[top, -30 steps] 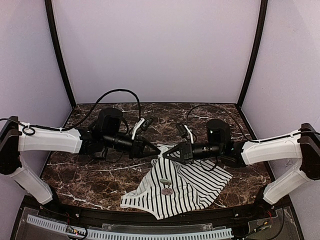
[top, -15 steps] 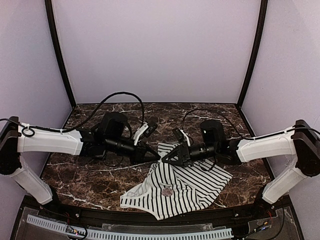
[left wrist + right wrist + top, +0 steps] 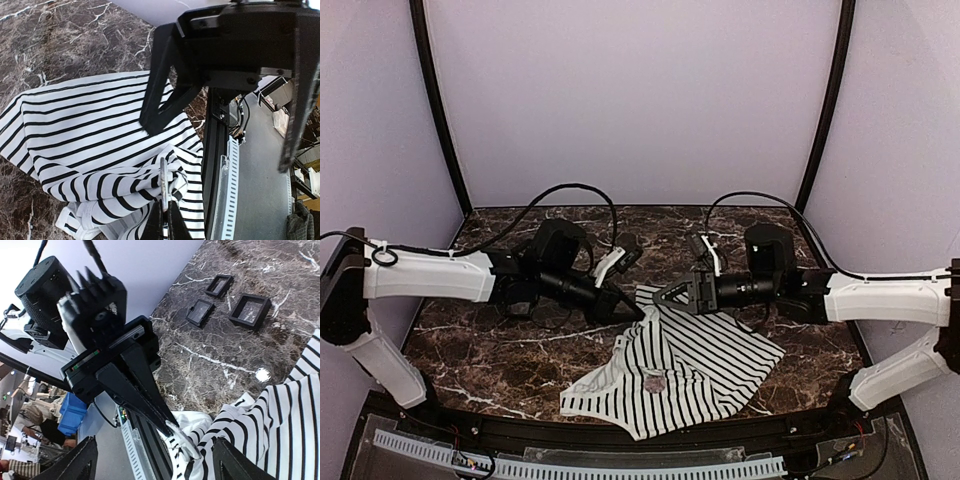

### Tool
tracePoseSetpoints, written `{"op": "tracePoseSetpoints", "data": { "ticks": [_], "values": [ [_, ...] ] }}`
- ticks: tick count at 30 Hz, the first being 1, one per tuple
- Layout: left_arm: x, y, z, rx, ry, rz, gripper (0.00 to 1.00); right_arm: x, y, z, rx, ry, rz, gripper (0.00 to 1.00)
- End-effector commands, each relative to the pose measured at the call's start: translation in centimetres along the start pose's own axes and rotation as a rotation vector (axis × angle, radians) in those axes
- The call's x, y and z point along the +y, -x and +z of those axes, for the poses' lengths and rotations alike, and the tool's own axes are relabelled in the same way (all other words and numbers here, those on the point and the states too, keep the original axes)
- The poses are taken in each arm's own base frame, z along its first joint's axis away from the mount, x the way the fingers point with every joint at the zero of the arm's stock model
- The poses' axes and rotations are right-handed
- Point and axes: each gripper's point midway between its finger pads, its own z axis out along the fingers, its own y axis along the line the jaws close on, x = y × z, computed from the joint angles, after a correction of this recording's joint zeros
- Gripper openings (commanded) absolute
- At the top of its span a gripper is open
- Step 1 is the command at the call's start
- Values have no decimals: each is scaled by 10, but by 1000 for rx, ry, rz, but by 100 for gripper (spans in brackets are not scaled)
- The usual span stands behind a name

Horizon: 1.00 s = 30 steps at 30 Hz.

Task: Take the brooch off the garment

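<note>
The striped white garment (image 3: 705,365) lies at the table's front middle, its upper left corner drawn up toward my left gripper (image 3: 639,316). That gripper (image 3: 165,216) is shut on a thin pale oval piece (image 3: 164,184), apparently the brooch, seen edge-on with garment (image 3: 90,130) fabric bunched round it. In the right wrist view the brooch (image 3: 183,440) sticks out of the left gripper's tips (image 3: 172,424) over the garment (image 3: 285,430). My right gripper (image 3: 670,298) hangs just right of it, open and holding nothing (image 3: 160,465).
Three small black boxes (image 3: 219,285) (image 3: 200,312) (image 3: 250,310) sit on the marble beyond the garment. A small pinkish spot (image 3: 655,380) shows on the garment's front. A slotted rail (image 3: 580,465) runs along the near edge.
My right gripper has opened wide and pulled back to the right, away from the left gripper's tips. The left gripper stays shut on the piece and has shifted slightly right.
</note>
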Motion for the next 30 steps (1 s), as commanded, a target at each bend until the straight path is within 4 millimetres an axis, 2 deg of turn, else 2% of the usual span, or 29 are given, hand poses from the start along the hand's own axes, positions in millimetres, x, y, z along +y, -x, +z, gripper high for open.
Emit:
{"op": "tracePoseSetpoints", "data": {
  "ticks": [1,7,10,12,16,18,23,25,28,30],
  "values": [
    [8,1,-2,19,36,-29,1,-8,-6,-7,-24,-116,-97,81],
    [9,2,-4,15,42,-27,1,-26,-28,-4,-9,-241,-136,75],
    [9,2,-4,13,45,-26,1,-33,-42,-1,12,-286,-136,65],
    [9,2,-5,14,46,-25,1,-35,-49,3,27,-294,-135,55],
    [10,2,-5,15,48,-28,1,-35,-62,11,60,-287,-132,42],
    [10,2,-5,15,49,-29,1,-36,-66,15,72,-286,-132,35],
    [10,2,-5,15,50,-29,1,-40,-70,24,91,-296,-136,30],
    [10,2,-5,15,50,-29,1,-39,-71,27,98,-294,-139,21],
    [11,2,-5,16,52,-31,1,-38,-71,30,99,-288,-141,3],
    [11,2,-5,17,53,-29,1,-37,-70,29,93,-288,-139,0]
  ]
}}
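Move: The fold of garment hanging just under the brooch is some 9 cm below the open right hand, about 3 cm back and 1 cm to its left. The brooch lies around 3 cm left of the right hand, 1 cm back and 4 cm down; the pink patch on the garment is about 8 cm back, 1 cm left and 17 cm below. From the left hand, which still grips the brooch, the fold is some 3 cm back, 3 cm right and 5 cm down. The right fingers pinch the garment just beneath the brooch, closing from wide open to shut as the right hand sinks nearly 9 cm and draws back about 3 cm towards the base, its fingertips tilting some 20 degrees further down. The left hand keeps its hold on the brooch, settling only about 1 cm lower. ##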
